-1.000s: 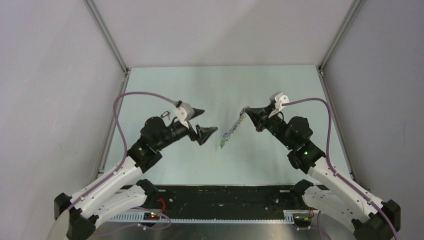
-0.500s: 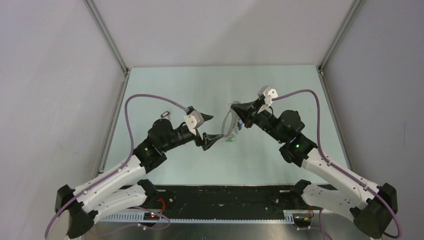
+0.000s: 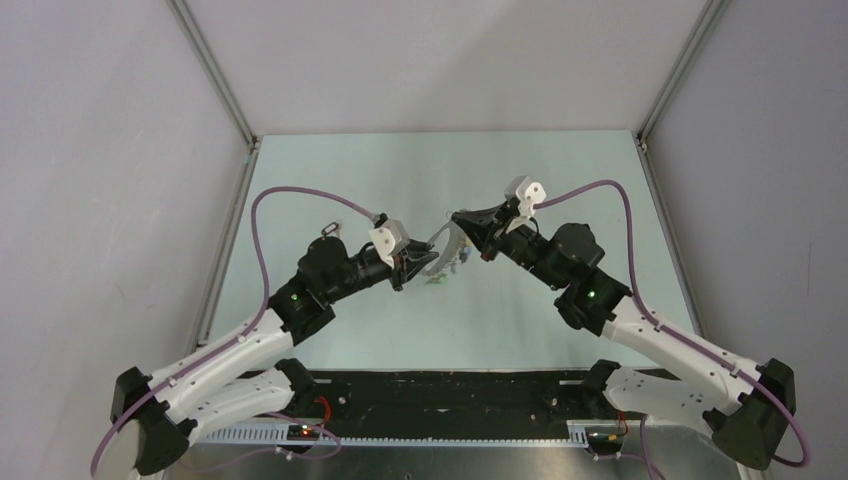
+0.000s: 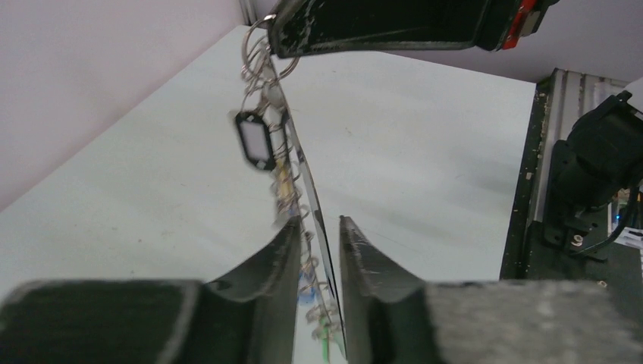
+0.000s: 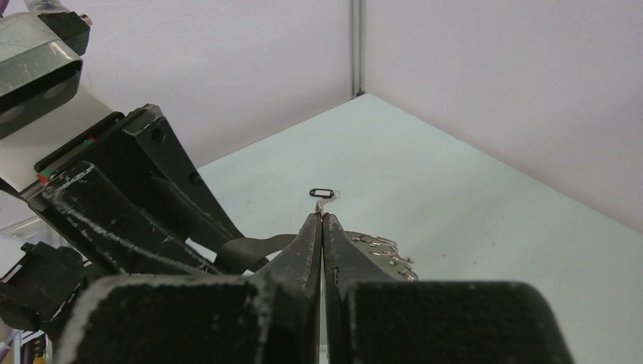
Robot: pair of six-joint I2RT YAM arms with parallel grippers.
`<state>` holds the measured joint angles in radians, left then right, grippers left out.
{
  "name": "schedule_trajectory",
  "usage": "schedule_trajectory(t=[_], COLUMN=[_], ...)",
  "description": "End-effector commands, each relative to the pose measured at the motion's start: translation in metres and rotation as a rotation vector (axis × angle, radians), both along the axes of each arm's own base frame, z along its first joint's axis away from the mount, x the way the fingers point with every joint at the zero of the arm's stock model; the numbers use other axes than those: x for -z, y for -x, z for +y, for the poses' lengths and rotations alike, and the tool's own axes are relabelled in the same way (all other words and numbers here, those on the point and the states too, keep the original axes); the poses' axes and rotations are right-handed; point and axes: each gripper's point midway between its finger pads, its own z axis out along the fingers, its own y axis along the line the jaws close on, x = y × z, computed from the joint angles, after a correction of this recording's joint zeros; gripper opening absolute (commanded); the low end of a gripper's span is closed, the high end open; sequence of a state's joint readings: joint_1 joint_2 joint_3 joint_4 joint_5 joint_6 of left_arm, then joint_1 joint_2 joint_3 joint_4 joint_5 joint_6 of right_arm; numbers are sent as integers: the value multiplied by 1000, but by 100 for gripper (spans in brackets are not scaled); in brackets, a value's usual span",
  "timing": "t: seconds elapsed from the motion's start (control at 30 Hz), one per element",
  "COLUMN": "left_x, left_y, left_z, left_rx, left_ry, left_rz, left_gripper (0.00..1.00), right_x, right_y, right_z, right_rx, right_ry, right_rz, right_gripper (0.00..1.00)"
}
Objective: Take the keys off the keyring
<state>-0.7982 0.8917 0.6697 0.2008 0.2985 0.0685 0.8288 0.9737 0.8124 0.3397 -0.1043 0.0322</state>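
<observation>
The keyring [image 3: 441,238] hangs in the air between the two grippers, a thin grey loop. My right gripper [image 3: 458,216] is shut on its top; its closed fingertips [image 5: 321,218] pinch the band, which shows on both sides [image 5: 246,246]. In the left wrist view the keyring [image 4: 299,163] runs edge-on down from the right gripper's fingers [image 4: 379,26] into my left gripper [image 4: 315,224]. The left jaws stand narrowly apart around the band, with light showing beside it. The keys [image 3: 441,275] dangle below on small rings, with a black tag [image 4: 255,142], a blue head [image 4: 307,284] and a green one [image 4: 324,334].
A small black loop-shaped tag [image 3: 328,229] lies on the pale table [image 3: 520,330] beside the left arm, and shows past the right fingertips [image 5: 321,192]. Grey walls and metal posts [image 3: 215,75] close in three sides. A black strip [image 3: 450,395] runs along the front edge.
The right gripper carried the keyring left and the left arm reached right to meet it. The left jaws, wide open before, have narrowed around the ring's lower part.
</observation>
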Motion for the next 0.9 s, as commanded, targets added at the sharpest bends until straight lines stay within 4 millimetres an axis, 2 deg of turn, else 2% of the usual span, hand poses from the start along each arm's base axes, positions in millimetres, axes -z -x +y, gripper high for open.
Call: schedule_trajectory(t=[0.0, 0.03, 0.1, 0.23, 0.3, 0.33, 0.37, 0.4, 0.43, 0.47, 0.53, 0.67, 0.73, 0.87], left_x=[-30, -29, -26, -31, -31, -32, -30, -31, -31, -31, -30, -22, -19, -23], left_y=[-9, -9, -4, 0, 2, 2, 2, 4, 5, 6, 12, 27, 32, 41], left_z=[1, 1, -5, -8, -5, -2, -1, 1, 1, 0, -2, -10, -13, -14], left_rx=[-51, -51, -5, 27, 29, 25, 22, 23, 31, 38, 77, 187, 227, 275], left_ry=[65, 63, 51, 54, 35, 36, 25, 27, 21, 18, 0, -28, -39, -35], left_rz=[-39, -36, -40, -36, -82, -95, -108, -118, -131, -139, -158, -163, -167, -185], left_gripper=[12, 5, 1, 0, 0, 0, 0, 0, 0, 0, 0, 0, 0, 0], right_x=[-55, -54, -53, -41, -33, -29, -28, -24, -24, -19, -13, 5, 14, 28], right_y=[8, 8, 11, 16, 20, 20, 23, 23, 25, 26, 40, 74, 82, 83], right_z=[-20, -21, -24, -27, -29, -31, -33, -35, -38, -40, -39, -35, -33, -26], right_rx=[47, 49, 49, 36, 25, 29, 22, 22, 18, 14, -64, -258, -316, -384], right_ry=[-89, -86, -79, -46, -5, 12, 16, 29, 35, 65, 140, 320, 380, 479], right_rz=[-102, -99, -93, -68, -78, -80, -83, -82, -89, -94, -158, -365, -421, -432], right_gripper=[0, 0, 0, 9, 8, 11, 16, 29, 36, 51, 64, 71, 72, 71])
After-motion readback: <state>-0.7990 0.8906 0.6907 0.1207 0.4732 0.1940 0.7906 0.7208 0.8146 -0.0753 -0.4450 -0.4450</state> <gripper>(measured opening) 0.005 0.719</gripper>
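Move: The keyring's plate hangs from the right fingers and slants down between the left hand's part-open fingers, its middle about 2 cm to the left hand's right, level fore and aft, 2 cm above it. From the right hand the plate's middle is about 3 cm back, 1 cm left and 6 cm down. From the left hand, the green key hangs some 2 cm back, straight in line sideways, 6 cm below; the blue key about 5 cm right, level, 3 cm below. The left fingers shut on the keyring's plate and pinch it while the right hand, still closed at first, eases to its right, then opens wide and lets go. The right hand swings back about 7 cm, some 3 cm right and a little down, its left side dipping and its fingers tipping down. Late on, the left hand keeps its grip, draws back about 2.5 cm and turns some 10 degrees clockwise. ##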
